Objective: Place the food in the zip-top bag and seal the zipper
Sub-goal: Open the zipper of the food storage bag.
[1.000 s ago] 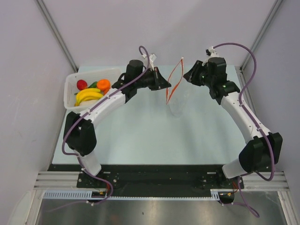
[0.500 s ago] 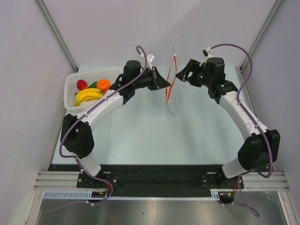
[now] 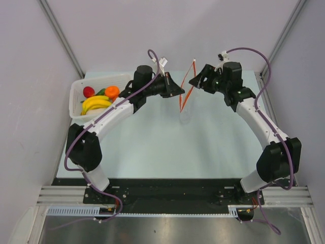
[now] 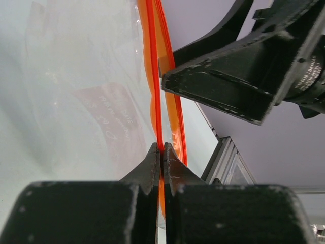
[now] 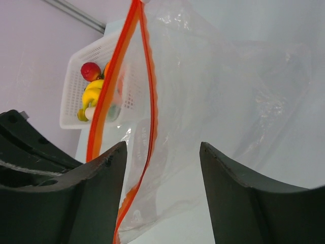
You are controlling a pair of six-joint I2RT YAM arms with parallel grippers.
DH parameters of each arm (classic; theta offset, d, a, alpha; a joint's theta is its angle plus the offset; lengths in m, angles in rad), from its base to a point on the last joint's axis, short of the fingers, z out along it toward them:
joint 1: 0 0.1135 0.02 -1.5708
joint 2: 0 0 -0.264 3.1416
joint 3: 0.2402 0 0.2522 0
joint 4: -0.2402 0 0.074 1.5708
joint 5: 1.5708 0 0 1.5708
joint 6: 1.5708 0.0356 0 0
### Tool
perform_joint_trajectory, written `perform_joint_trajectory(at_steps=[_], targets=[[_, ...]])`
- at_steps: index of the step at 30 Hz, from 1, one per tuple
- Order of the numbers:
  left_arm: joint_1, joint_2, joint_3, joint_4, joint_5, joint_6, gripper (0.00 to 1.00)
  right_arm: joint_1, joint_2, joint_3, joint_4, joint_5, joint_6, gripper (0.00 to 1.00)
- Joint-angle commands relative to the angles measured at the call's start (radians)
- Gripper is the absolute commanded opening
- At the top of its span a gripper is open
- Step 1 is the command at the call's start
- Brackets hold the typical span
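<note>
The clear zip-top bag [image 3: 187, 111] hangs upright over the table's middle back, its mouth slightly parted. My left gripper [image 3: 179, 93] is shut on one side of its red-orange zipper [image 3: 189, 86]; the left wrist view shows the jaws [image 4: 161, 150] pinching the strip [image 4: 155, 76]. My right gripper [image 3: 196, 81] is open just right of the bag mouth, with the other zipper side [image 5: 150, 101] and the bag film [image 5: 228, 91] between its fingers [image 5: 162, 147]. The food lies in the white tray: banana bunch [image 3: 95, 103], orange [image 3: 112, 92], red fruit [image 3: 89, 91].
The white ribbed tray [image 3: 76, 96] stands at the back left of the table and also shows through the bag in the right wrist view [image 5: 71, 109]. Grey walls and metal frame posts close in the back and sides.
My right gripper has moved left to the bag mouth, staying open. The upper end of the zipper strip has swung slightly. My left gripper keeps its hold and has barely moved.
</note>
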Motion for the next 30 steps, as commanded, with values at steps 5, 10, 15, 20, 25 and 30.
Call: perform_joint_trajectory(at_steps=[5,10,15,20,25,30], targets=[[0.013,-0.002,-0.003,0.056,0.02,-0.025,0.0,0.003,0.064,0.029,0.048,0.007,0.02,0.41],[0.079,-0.008,-0.035,-0.017,-0.014,0.011,0.0,-0.034,0.07,0.085,-0.057,-0.013,-0.052,0.0],[0.133,0.012,-0.023,-0.178,-0.185,0.18,0.0,-0.08,0.065,0.147,-0.26,-0.055,-0.205,0.0],[0.136,0.087,0.031,-0.343,-0.193,0.263,0.01,-0.069,0.075,0.167,-0.329,-0.078,-0.288,0.0],[0.151,0.053,0.014,-0.32,-0.001,0.341,0.44,-0.017,0.104,0.205,-0.323,-0.066,-0.296,0.0],[0.267,0.015,0.045,-0.386,0.176,0.469,0.83,0.0,0.142,0.205,-0.303,-0.038,-0.282,0.0]])
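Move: The left hand already holds the bag's left zipper strip. The right hand, open, has the right zipper strip about 2 cm to its left, 1 cm ahead and 3 cm below; from the left hand that strip is some 4 cm right, level fore and aft. The zipper's far end lies about 10 cm ahead and 1 cm left of the right hand; its near end is roughly 7 cm straight back from the left hand. The right hand dips about 3 cm, shuts on the right zipper strip and tugs it right, then eases back and left, still gripping. Meanwhile the left hand hauls the left strip about 8 cm left and 11 cm down, swinging forward before drawing partly back and rolling some 20 degrees, its left side rising, and finally opens to let go. ##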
